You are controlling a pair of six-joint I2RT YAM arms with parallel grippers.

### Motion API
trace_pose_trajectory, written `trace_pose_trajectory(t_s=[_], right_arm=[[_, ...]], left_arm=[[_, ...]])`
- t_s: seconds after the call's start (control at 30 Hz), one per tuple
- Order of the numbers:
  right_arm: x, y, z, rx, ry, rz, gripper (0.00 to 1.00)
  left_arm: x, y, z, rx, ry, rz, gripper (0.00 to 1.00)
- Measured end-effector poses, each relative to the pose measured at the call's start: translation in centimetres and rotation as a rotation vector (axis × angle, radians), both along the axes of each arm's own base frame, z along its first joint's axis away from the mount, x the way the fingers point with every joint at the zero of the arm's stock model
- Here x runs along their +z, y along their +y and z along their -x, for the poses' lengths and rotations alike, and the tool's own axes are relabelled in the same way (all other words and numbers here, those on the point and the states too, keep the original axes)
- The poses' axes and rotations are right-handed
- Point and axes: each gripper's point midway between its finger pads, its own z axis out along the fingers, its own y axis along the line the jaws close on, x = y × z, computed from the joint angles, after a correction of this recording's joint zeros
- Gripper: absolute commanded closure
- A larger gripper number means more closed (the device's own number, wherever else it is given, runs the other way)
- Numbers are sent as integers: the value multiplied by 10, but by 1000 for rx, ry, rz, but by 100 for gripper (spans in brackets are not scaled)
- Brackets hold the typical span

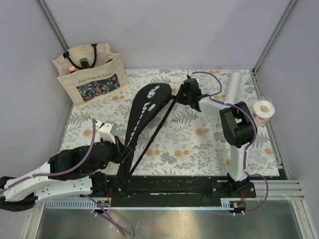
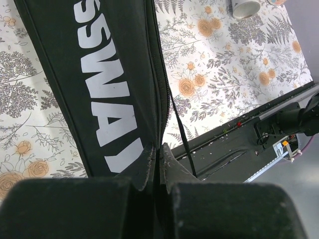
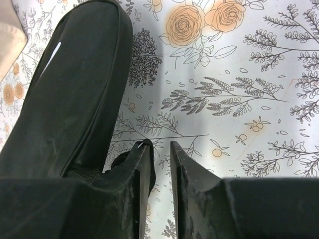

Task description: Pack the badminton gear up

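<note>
The badminton gear in view is a long black cover [image 1: 147, 102] lettered "CROSSWAY" [image 2: 109, 74] and a white tube [image 1: 233, 84]. The cover lies slantwise on the floral mat, with its thin black strap [image 1: 154, 129] stretched alongside it. My left gripper [image 1: 121, 149] is shut on the cover's zip edge near its narrow end [image 2: 159, 149]. My right gripper [image 1: 180, 94] hovers by the cover's wide end [image 3: 75, 89]. Its jaws stand slightly apart [image 3: 160, 145], with the black strap between them. A black strap loop [image 3: 147, 145] rests against the outer side of the left fingertip.
A beige floral tote bag [image 1: 89, 74] stands at the back left. A pale tape roll [image 1: 262, 110] sits at the right edge, next to the tube. The tube's open end [image 2: 245, 7] shows in the left wrist view. A black rail [image 1: 169, 186] runs along the near edge.
</note>
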Motion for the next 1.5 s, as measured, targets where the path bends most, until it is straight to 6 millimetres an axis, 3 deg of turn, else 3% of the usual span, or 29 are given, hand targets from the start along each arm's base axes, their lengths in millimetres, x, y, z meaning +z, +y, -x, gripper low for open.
trace_pose_trajectory(t_s=[0.17,0.3,0.53,0.7,0.83,0.9,1.17,1.37,1.5], right_arm=[[-5,-2,7,29,5,23,54],[-7,-16,30,96,-11,107,54],[47,-13,36,296,-247,205,57],[59,-2,46,481,-404,277,58],[51,8,57,578,-436,305,54],[52,11,59,571,-409,293,46],[52,26,71,456,-259,49,40],[19,31,78,381,-121,-67,39],[-8,26,95,327,-31,-121,38]], left_arm=[[1,-1,-1,0,-2,5,100],[-2,-3,-1,-1,3,-13,100],[-8,-7,-3,-5,10,-55,100],[-5,-10,-4,-4,9,-55,100],[-2,-10,-4,-2,6,-51,100],[-1,-10,-5,1,3,-47,100],[-1,-8,-6,9,0,-51,100],[-1,-9,-6,13,4,-46,100],[-1,-9,-6,16,7,-41,100]])
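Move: About 10 cm back, 5 cm left and some 4 cm below the open right hand lies the stretch of black strap it goes for; the strap's far end is still against its left finger. The racket bag's wide head is level with this hand, about 12 cm to its left, and the white tube some 23 cm to its right. From the left hand, gripping the bag's narrow end, that strap stretch is roughly 26 cm ahead, 11 cm right and 18 cm below. Backing off the strap's far end, the right hand opens its fingers further and rises about 6 cm as it tips up and turns some 30 degrees counter-clockwise. Continuing back and slightly left, it levels again, undoes part of the turn and sinks with fingers wide on either side of the strap's nearer stretch, about 9 cm back overall. The left hand keeps its pinch on the bag's narrow end. ##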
